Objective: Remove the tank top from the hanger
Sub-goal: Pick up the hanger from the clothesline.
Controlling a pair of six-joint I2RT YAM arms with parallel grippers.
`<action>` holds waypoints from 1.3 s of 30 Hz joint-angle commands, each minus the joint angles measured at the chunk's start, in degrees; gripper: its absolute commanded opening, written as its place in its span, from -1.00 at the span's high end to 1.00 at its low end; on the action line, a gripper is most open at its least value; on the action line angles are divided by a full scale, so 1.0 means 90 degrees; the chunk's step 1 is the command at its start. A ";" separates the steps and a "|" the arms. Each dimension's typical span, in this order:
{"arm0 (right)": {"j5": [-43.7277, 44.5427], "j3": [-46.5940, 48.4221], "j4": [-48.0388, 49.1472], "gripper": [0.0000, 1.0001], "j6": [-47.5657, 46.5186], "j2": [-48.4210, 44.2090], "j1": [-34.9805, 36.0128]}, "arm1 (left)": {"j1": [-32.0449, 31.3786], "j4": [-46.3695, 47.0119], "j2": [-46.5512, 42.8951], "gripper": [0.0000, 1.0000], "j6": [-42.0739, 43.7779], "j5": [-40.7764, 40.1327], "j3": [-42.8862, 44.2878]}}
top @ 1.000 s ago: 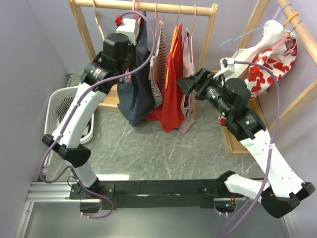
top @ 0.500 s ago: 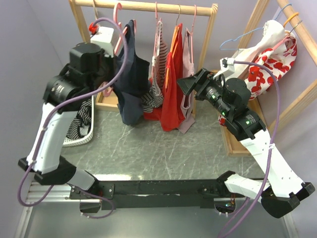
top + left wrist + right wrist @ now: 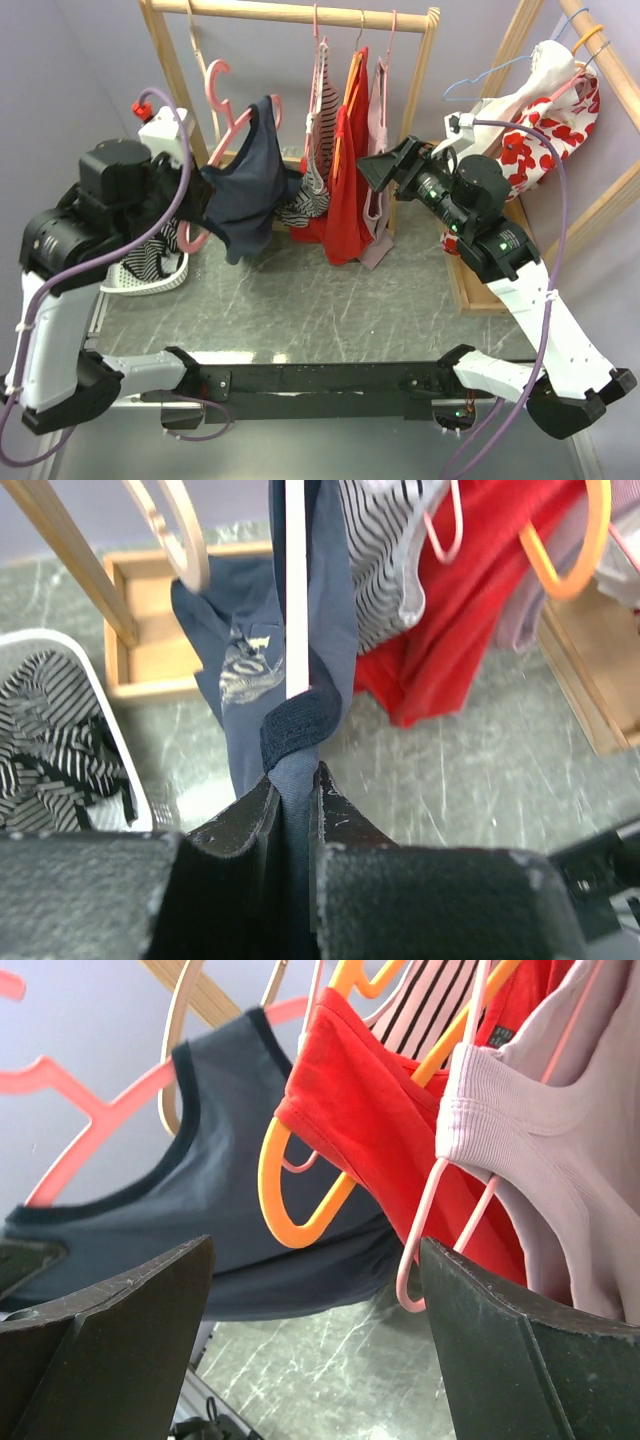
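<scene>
The navy tank top hangs on a pink hanger that is off the rail and tilted left, its hook in the air. My left gripper is shut on the top's fabric. In the left wrist view the cloth is pinched between the jaws, and the hanger's bar runs up through the tank top. My right gripper is open by the red top, holding nothing. Its wrist view shows the open gripper before the navy tank top and pink hanger.
The wooden rack rail still carries a striped top, a red top and a pale pink top. A white basket with striped clothing sits at the left. A second rack with floral clothing stands at the right.
My left arm has swung left and back towards the near edge, drawing the navy tank top and its pink hanger off the rail. The right arm has not moved.
</scene>
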 commanded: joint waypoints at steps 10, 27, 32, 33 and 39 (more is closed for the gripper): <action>-0.1072 0.1123 -0.0317 -0.77 -0.0615 0.0661 0.0616 | -0.0014 -0.0374 -0.1085 0.98 -0.0254 0.0925 -0.0869; -0.0262 0.1223 -0.0944 -0.77 -0.1612 0.1131 0.2531 | -0.0014 -0.0365 -0.2188 0.98 -0.0527 0.1910 -0.1660; -0.0106 0.0968 -0.0581 -0.77 -0.1465 0.1306 0.2658 | -0.0024 -0.0325 -0.2501 0.98 -0.0615 0.2164 -0.2285; -0.0086 0.0997 -0.0523 -0.77 -0.1446 0.1461 0.2678 | -0.0014 -0.0316 -0.2599 0.98 -0.0615 0.2203 -0.2392; 0.0285 0.1329 -0.0620 -0.77 -0.1143 0.2077 0.2678 | -0.0024 -0.0277 -0.2843 0.98 -0.0684 0.2447 -0.2257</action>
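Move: The left gripper already holds the pink hanger and navy tank top by the near shoulder. The hanger's free far shoulder lies about 15 cm ahead of this gripper and 12 cm to its right, at about its height. From the open right gripper that shoulder is some 7 cm ahead and 17 cm left, about level. The red top hangs about 10 cm ahead of the right gripper and 5 cm left, the grey-pink top about 10 cm straight ahead, both some 8 cm lower. Keep the left grip and draw the hanger and tank top back about 12 cm, away from the rail, sinking some 7 cm and turning about 15 degrees clockwise. Meanwhile swing the open right gripper about 15 cm left and somewhat back, then down and slightly forward again, turning counter-clockwise and rolling its left side down, to the tank top's free shoulder without closing. ##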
